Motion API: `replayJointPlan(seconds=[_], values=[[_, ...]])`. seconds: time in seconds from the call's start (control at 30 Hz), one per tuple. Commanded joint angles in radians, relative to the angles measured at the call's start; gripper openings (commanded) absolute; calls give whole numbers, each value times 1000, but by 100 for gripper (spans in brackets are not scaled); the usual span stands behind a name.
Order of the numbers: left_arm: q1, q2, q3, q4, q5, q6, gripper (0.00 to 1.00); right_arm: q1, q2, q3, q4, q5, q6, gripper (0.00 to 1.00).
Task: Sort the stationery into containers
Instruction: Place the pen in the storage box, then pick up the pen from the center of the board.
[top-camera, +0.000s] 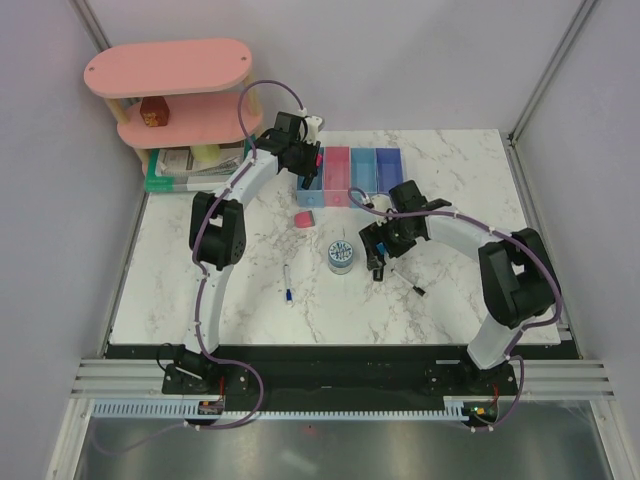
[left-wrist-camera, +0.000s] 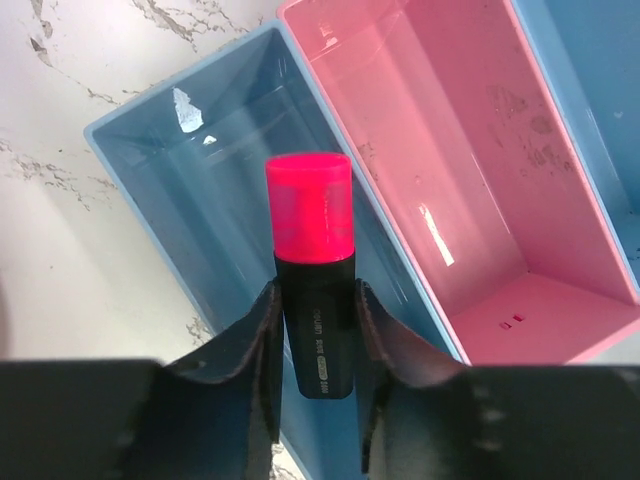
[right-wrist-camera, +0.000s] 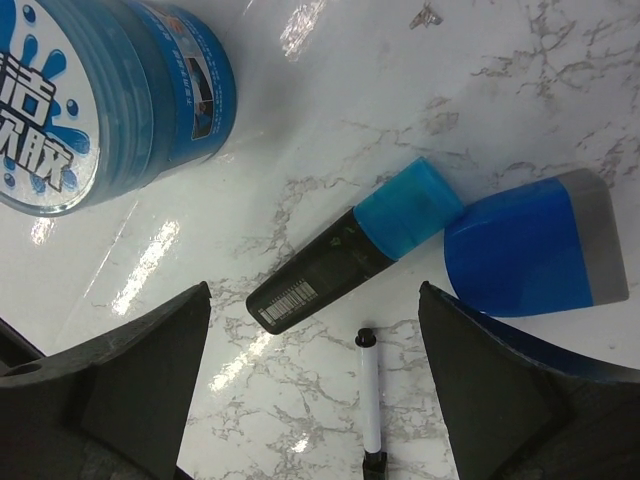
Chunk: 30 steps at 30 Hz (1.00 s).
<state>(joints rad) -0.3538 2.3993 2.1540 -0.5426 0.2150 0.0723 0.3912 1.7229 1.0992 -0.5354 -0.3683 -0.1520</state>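
Observation:
My left gripper (left-wrist-camera: 315, 335) is shut on a black marker with a pink cap (left-wrist-camera: 310, 215). It hangs over the leftmost light-blue bin (left-wrist-camera: 190, 165), with the pink bin (left-wrist-camera: 450, 150) beside it. From above, this gripper (top-camera: 303, 160) sits at the left end of the bin row (top-camera: 350, 170). My right gripper (right-wrist-camera: 315, 295) stands open above the table. Below it lie a black marker with a blue cap (right-wrist-camera: 345, 260) and a thin pen (right-wrist-camera: 368, 395). The blue block (right-wrist-camera: 530, 245) is to their right and the round tin (right-wrist-camera: 90, 90) to their upper left. A pink eraser (top-camera: 305, 218) and a blue-capped white pen (top-camera: 287, 283) lie apart.
A large pink tiered shelf (top-camera: 170, 70) stands at the back left, with a small red-brown box (top-camera: 153, 112) on it and a green-edged stack of books (top-camera: 190, 170) below. Walls close the left, back and right sides.

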Motion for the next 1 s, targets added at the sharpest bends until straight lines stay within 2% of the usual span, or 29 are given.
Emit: replayJointPlan(seconds=[0.0,0.07,0.17,0.23,0.47,0.6,0.73,0.8,0.97], values=[[4,11,44,40,4,7,37,12,18,-10,34,2,19,92],[4,9,41,39,12,3,49,12,30,-6,35,12,20,91],[6,6,38,38,24,0,59,14,44,-5,40,26,28,91],[6,1,37,40,32,-5,63,14,50,-5,43,34,32,90],[12,-49,12,40,79,-28,64,17,63,-1,61,107,51,85],[22,-126,-29,41,135,-51,64,26,84,4,69,143,63,77],[36,-224,-95,41,179,-63,65,44,116,21,74,163,71,71],[50,-294,-150,43,204,-63,65,52,135,25,78,181,78,66],[87,-489,-308,43,225,-42,66,77,162,34,83,241,91,61]])
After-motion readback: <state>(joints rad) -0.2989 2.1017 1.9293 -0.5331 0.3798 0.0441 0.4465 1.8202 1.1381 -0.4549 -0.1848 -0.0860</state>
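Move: The left hand holds the red-capped pen just above the left blue compartment, whose middle is about 1 cm ahead, 1 cm right and 3 cm below; the pink compartment is about 7 cm right and 1 cm ahead, the pink block 10 cm back and 1 cm left. The blue-capped pen lies 3 cm ahead of the right hand, 1 cm left and 3 cm below, the blue block 7 cm ahead and 3 cm right, the round jar 4 cm ahead and 10 cm left. Left opens, releases red-capped pen, rises some 9 cm and back; right, narrowing, eases forward and down around blue-capped pen. ##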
